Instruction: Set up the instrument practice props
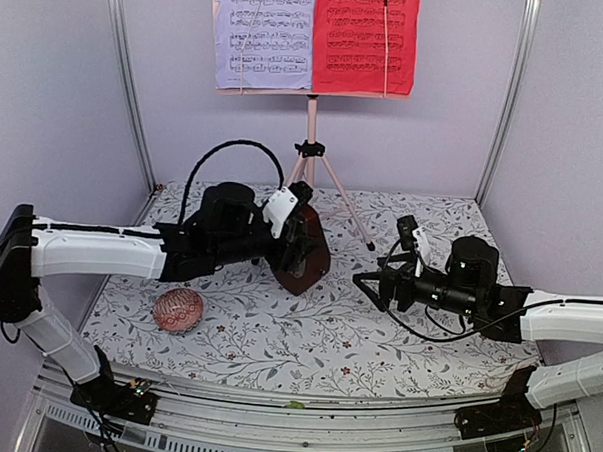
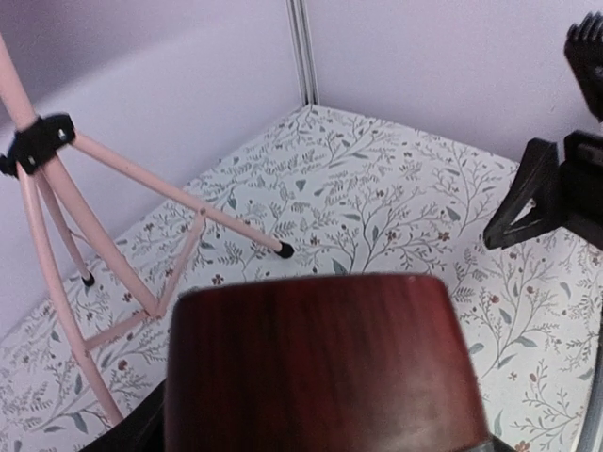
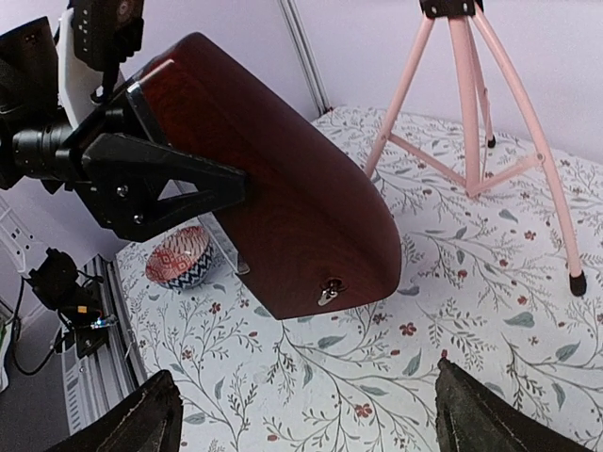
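Observation:
The dark red-brown metronome point(image 1: 305, 254) hangs tilted over the floral mat, its narrow top towards the left arm. My left gripper point(image 1: 291, 236) is shut on its sides; one black finger point(image 3: 174, 184) presses its flank. In the left wrist view the metronome point(image 2: 316, 367) hides my fingers. A small metal key point(image 3: 327, 293) shows on the metronome point(image 3: 283, 198). My right gripper point(image 1: 375, 289) stands open just right of it, nothing between its fingertips point(image 3: 311, 419). The pink music stand point(image 1: 311, 136) is at the back, carrying a lavender page point(image 1: 265, 34) and a red page point(image 1: 365, 39).
A red patterned bowl point(image 1: 179, 310) lies on the mat point(image 1: 377, 339) at front left, also in the right wrist view point(image 3: 179, 256). The stand's tripod legs point(image 2: 85, 226) point(image 3: 471, 104) spread over the back of the mat. Lavender walls enclose three sides.

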Controlling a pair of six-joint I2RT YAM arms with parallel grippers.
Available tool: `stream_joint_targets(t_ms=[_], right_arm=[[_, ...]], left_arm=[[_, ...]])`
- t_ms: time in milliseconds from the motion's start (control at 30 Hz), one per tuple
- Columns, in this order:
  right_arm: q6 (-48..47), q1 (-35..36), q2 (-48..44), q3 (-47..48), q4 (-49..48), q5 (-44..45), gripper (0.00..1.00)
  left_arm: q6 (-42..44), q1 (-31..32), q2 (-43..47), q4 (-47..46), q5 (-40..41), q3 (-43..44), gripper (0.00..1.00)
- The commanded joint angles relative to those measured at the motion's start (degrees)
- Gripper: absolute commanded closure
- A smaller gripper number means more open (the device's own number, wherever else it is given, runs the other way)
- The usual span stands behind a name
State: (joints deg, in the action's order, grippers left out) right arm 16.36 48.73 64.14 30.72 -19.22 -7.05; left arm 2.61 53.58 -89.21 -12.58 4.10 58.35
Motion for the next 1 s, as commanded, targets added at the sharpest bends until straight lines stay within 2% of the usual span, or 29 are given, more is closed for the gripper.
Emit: stream_joint_targets(t_ms=[0,267,533,967], right_arm=[[-6.9,1.3,-2.2,-0.9,-10.2,1.0,0.07],[-15.5,4.3,0.1,-0.1,-20.8,7.4,0.11],[-28.7,10.2,5.3,4.0,-24.9,19.5,0.22],[-41.5,13.9,14.2,6.7,-38.9,29.2,0.4]], left_arm=[[8.7,2.7,7.7,-4.8,0.9,4.7,1.0],[19.1,6.7,12.9,-11.8,3.2,3.7,1.0],[23.2,9.2,14.0,-12.9,6.4,7.1,1.0],[20.8,10.6,14.3,-9.7,9.7,11.2,1.0]])
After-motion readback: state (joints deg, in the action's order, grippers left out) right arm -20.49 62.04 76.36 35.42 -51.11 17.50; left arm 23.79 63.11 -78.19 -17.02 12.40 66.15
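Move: The left fingers already hold the metronome off the table, its middle about 2 cm right, 1 cm ahead and 3 cm below their hand point. From the open right gripper, its winding key lies some 6 cm ahead, 10 cm left and 4 cm lower. The music stand's tripod is roughly 25 cm straight ahead of the left hand and 8 cm lower; the patterned bowl is about 31 cm left of that hand, 6 cm back and 19 cm below. Keep the left grip on the metronome and raise it about 17 cm, bringing it back some 6 cm mostly early in the lift and tipping the fingers upward about 30 degrees. Meanwhile lift the right gripper 9 cm, then ease it left towards the keyed side, swinging its fingertips well up and narrowing them by a third, without touching yet. ##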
